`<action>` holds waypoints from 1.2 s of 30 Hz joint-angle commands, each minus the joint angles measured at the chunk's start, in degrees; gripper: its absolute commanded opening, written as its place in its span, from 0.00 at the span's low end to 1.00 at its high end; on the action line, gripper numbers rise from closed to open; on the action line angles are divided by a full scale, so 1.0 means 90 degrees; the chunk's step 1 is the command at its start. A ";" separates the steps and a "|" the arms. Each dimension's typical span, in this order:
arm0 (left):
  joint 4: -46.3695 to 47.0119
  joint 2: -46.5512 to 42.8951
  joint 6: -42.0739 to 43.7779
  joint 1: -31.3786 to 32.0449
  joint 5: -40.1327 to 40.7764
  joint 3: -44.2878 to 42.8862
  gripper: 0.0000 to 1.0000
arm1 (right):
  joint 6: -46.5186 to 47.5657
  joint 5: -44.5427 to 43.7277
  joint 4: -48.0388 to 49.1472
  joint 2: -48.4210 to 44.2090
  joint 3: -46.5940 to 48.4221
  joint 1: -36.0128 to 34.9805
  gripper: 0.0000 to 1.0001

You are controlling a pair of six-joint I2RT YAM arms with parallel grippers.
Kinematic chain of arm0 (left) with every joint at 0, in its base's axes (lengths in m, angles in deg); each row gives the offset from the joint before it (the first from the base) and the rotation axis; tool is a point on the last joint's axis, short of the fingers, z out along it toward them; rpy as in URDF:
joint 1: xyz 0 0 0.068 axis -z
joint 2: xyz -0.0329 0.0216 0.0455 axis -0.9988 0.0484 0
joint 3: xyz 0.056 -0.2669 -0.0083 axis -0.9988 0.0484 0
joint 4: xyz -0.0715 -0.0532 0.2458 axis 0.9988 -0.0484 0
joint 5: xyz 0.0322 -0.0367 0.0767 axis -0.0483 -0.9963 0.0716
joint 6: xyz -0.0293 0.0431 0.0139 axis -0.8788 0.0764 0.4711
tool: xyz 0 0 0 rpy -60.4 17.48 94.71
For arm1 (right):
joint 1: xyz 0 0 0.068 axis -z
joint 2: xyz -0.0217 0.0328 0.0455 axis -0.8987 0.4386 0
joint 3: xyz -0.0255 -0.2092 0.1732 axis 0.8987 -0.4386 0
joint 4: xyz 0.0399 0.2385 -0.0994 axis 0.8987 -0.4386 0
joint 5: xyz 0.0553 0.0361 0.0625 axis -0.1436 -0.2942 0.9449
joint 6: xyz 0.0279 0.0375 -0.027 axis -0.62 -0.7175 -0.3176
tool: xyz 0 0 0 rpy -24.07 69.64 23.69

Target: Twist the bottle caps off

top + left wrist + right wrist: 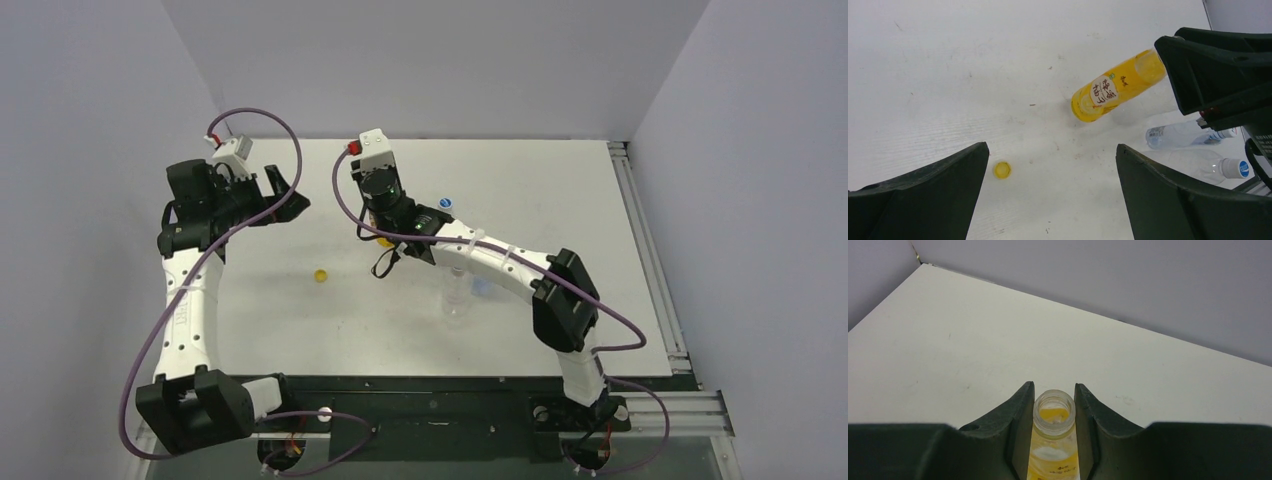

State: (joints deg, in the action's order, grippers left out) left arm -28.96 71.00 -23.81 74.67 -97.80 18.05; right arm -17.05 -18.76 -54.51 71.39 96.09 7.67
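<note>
My right gripper (pixel 1054 407) is shut on the neck of the yellow-orange bottle (pixel 1055 460), whose mouth is open with no cap on it. In the left wrist view this bottle (pixel 1115 92) hangs tilted with its base towards the table. The yellow cap (pixel 321 274) lies loose on the table between the arms and also shows as the yellow cap (pixel 1002 170) by my left finger. My left gripper (pixel 1050 150) is open and holds nothing; it hovers at the table's left (pixel 292 198). Two clear bottles (pixel 1178 135) (pixel 1215 167) keep their blue-topped white caps (pixel 1243 168).
A clear bottle with a blue-topped cap (pixel 445 203) is just behind the right forearm. Another clear bottle (pixel 457 297) shows under that arm, with a bluish patch (pixel 481 287) beside it. Grey walls close the table's back and sides, and a metal rail (pixel 650 260) runs along its right edge.
</note>
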 commanded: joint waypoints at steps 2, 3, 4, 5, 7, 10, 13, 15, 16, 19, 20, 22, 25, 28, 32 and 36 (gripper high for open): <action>0.0037 -0.0171 0.0157 -0.0021 0.0304 -0.0056 0.97 | -0.0078 -0.0315 0.1366 0.0419 0.0576 0.0144 0.00; -0.0005 -0.0151 0.0212 -0.0026 0.0333 -0.0066 0.96 | -0.0076 -0.0346 0.1485 0.0474 0.0560 0.0166 0.00; -0.0078 -0.0141 0.0327 -0.0033 0.0340 -0.0088 0.96 | -0.0055 -0.0377 0.1769 0.0588 0.0523 0.0174 0.00; -0.0106 -0.0129 0.0380 -0.0034 0.0342 -0.0092 0.96 | -0.0055 -0.0418 0.2033 0.0651 0.0504 0.0205 0.00; -0.0170 -0.0107 0.0510 -0.0024 0.0324 -0.0117 0.97 | -0.0096 -0.0473 0.2428 0.0822 0.0445 0.0227 0.00; -0.0252 -0.0085 0.0584 -0.0024 0.0254 -0.0190 0.97 | -0.0184 -0.0546 0.2646 0.1155 0.0503 0.0258 0.00; -0.0214 -0.0096 0.0599 -0.0021 0.0198 -0.0238 0.97 | -0.0274 -0.0620 0.2465 0.1425 0.0752 0.0262 0.00; -0.0184 -0.0105 0.0599 -0.0022 0.0165 -0.0254 0.97 | -0.0294 -0.0623 0.2423 0.1536 0.0758 0.0261 0.00; -0.0184 -0.0103 0.0599 -0.0021 0.0137 -0.0267 0.97 | -0.0297 -0.0609 0.2409 0.1574 0.0753 0.0261 0.00; -0.0192 -0.0071 0.0586 -0.0030 0.0099 -0.0292 0.97 | -0.0299 -0.0609 0.2340 0.1620 0.0683 0.0270 0.00; -0.0188 -0.0060 0.0578 -0.0031 0.0082 -0.0291 0.97 | -0.0304 -0.0586 0.2338 0.1621 0.0657 0.0271 0.00; -0.0182 -0.0050 0.0562 -0.0031 0.0064 -0.0298 0.97 | -0.0308 -0.0549 0.2232 0.1638 0.0621 0.0271 0.00; -0.0174 -0.0086 0.0551 -0.0033 0.0050 -0.0307 0.97 | -0.0338 -0.0497 0.2121 0.1612 0.0531 0.0262 0.00; -0.0154 -0.0151 0.0550 -0.0036 0.0059 -0.0308 0.97 | -0.0276 -0.0353 0.1919 0.1581 0.0500 0.0256 0.04; -0.0126 -0.0206 0.0578 -0.0031 0.0087 -0.0351 0.97 | -0.0206 -0.0165 0.1621 0.1511 0.0523 0.0243 0.22; -0.0093 -0.0209 0.0580 -0.0033 0.0095 -0.0332 0.96 | 0.0038 -0.0114 0.1548 0.1468 0.0510 0.0178 0.33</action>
State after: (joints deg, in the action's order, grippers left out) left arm -31.19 70.69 -19.26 74.69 -96.19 17.92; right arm -18.53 -21.47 -36.05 86.36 100.51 9.62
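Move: The right hand holds the open yellow bottle upright by its neck; the bare table spot it is taken to lies about 6 cm ahead, 3 cm left and 24 cm below. The removed yellow cap lies roughly 7 cm back, 14 cm left and 24 cm below; the far clear bottle stands about level ahead, 17 cm right, its middle 13 cm below. From the left hand, the same spot is some 12 cm ahead, 11 cm right and 23 cm below. Forward first, drifting left, then mostly down: the right hand carries the yellow bottle about 6 cm out and 3 cm left and lowers its base some 5 cm to the table, its left side rising in a slight roll of the wrist. It then stays there, the fingers keeping round the neck while the grip effort falls off at the very end. ##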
